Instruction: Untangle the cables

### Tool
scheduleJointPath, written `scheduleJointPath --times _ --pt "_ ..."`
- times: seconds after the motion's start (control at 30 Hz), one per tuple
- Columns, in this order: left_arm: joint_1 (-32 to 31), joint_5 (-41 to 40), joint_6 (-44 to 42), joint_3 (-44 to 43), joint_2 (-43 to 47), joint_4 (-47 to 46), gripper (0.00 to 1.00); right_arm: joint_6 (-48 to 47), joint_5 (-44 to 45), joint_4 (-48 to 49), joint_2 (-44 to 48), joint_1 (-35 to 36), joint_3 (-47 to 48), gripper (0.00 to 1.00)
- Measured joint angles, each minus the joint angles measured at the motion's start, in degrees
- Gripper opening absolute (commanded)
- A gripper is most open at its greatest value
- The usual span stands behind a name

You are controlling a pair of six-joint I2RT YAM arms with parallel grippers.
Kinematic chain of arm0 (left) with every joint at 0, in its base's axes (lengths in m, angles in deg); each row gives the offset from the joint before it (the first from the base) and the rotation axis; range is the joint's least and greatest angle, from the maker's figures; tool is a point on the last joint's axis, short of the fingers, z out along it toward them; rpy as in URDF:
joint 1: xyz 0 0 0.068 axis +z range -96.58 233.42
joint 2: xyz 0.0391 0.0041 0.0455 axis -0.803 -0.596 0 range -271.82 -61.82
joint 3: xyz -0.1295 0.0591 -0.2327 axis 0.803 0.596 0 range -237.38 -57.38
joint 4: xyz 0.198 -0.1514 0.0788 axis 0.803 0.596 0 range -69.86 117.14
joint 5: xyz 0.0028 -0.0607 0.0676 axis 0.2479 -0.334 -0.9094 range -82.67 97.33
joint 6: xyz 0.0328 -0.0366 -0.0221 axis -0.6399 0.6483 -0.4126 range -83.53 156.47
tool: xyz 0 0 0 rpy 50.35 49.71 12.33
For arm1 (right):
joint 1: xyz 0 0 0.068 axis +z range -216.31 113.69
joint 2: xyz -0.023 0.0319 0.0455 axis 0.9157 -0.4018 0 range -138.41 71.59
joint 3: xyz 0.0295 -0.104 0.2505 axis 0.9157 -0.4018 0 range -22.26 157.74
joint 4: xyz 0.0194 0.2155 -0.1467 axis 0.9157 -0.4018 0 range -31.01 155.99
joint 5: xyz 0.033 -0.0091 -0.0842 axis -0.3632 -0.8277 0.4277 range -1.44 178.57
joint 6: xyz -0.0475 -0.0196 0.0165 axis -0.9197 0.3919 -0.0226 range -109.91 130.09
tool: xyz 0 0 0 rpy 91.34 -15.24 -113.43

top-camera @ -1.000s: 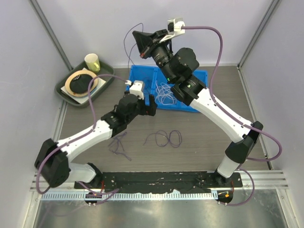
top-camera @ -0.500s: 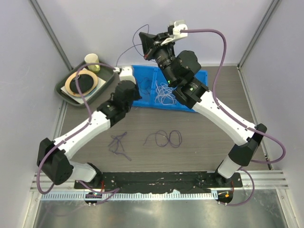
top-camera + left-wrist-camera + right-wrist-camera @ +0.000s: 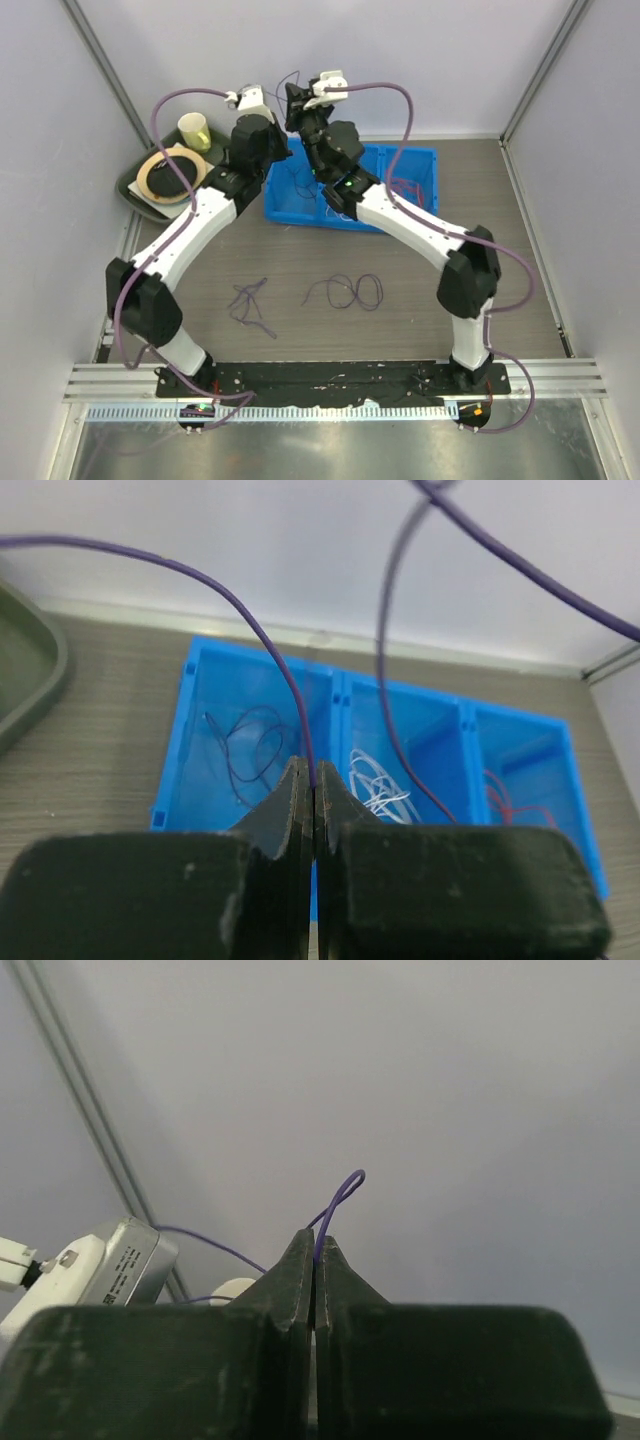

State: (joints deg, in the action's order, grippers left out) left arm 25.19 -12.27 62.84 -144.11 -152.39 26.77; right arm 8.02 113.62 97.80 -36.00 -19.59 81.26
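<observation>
Both grippers are raised high over the back of the blue bin (image 3: 400, 190), close together. My left gripper (image 3: 313, 772) is shut on a thin purple cable (image 3: 200, 575) that arcs up and away to the left. My right gripper (image 3: 315, 1248) is shut on a purple cable (image 3: 345, 1188) that loops just past its tips. In the top view the left gripper (image 3: 272, 135) and right gripper (image 3: 288, 100) stand almost side by side, with the cable (image 3: 284, 80) above them. The bin holds purple cables (image 3: 250, 755), white cables (image 3: 375, 780) and red cables (image 3: 510, 800) in separate compartments.
Two purple cable bundles lie on the table: a tangle (image 3: 250, 300) and a looped one (image 3: 345, 292). A green tray (image 3: 135, 195) at the back left holds a tape roll (image 3: 170, 170) and a cup (image 3: 195, 130). The back wall is close behind the grippers.
My left arm swung from the middle of the table up and back beside the right gripper, and its jaws went from open to shut on a purple cable. The right arm shifted left.
</observation>
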Motion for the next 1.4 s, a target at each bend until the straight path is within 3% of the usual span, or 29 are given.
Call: scheduleJointPath --times 0.23,0.3,0.33,0.37,0.43,0.47,0.57,0.87,0.93,1.0,1.4 --pt "4.28 8.48 0.70 -0.13 -10.27 0.85 0.00 2.14 2.84 5.01 -17.00 -3.78 3.76 0.01" --pt "5.25 9.86 1.03 -0.50 -12.98 1.70 0.06 2.80 3.32 4.85 -20.90 -4.46 4.98 0.01" --pt "5.68 10.36 1.57 -0.66 -14.14 2.12 0.14 3.02 3.52 4.70 -22.58 -4.66 5.55 0.01" --pt "6.29 10.84 2.03 -0.92 -15.34 2.95 0.37 3.28 3.82 4.59 -24.06 -4.76 6.14 0.01" --pt "6.93 11.82 2.75 -1.31 -16.68 4.70 0.54 3.19 4.55 4.09 -26.10 -4.76 6.78 0.01" --pt "7.13 11.96 3.50 -1.33 -17.00 6.12 0.68 3.41 5.11 3.98 -26.67 -4.79 6.82 0.01" --pt "8.26 12.55 5.33 -0.09 -16.70 7.63 0.78 4.22 6.23 3.30 -27.82 -5.09 6.67 0.01" --pt "8.04 14.10 8.09 6.56 -10.14 8.74 0.84 6.80 11.47 3.54 -26.51 -4.48 -3.15 0.01" --pt "8.02 14.95 8.70 7.37 -8.44 8.74 0.98 6.86 13.66 2.75 -26.34 -4.48 -3.78 0.01" --pt "7.93 15.47 9.22 8.76 -6.05 8.87 1.00 6.93 15.85 2.73 -25.38 -4.46 -5.57 0.01" --pt "7.93 13.94 12.24 12.61 5.53 12.85 1.00 3.17 25.11 2.40 -20.61 -4.46 -7.63 0.01"
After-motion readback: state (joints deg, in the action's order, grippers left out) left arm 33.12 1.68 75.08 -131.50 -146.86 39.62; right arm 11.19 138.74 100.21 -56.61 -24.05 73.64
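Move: The left compartment of the blue tray, where the held purple cable is being taken, lies about 7 cm ahead of the left hand, level with it sideways, and some 30 cm below. From the right hand it is roughly 9 cm ahead, 3 cm to the left and 44 cm down. The white cable in the middle compartment is about 13 cm to the right of the left compartment's middle and 3 cm nearer; the grey tray stands some 26 cm to the left hand's left and 7 cm ahead. The purple cable, still pinched in both hands, is carried down to the blue tray's left compartment. The left hand sinks about 18 cm, tipping down, opens wide to let go, then backs off and rises. The right hand keeps its pinch, dropping some 30 cm and reaching 12 cm forward as it tips down, then shifts right towards the divider, turning clockwise, and lifts slightly. ##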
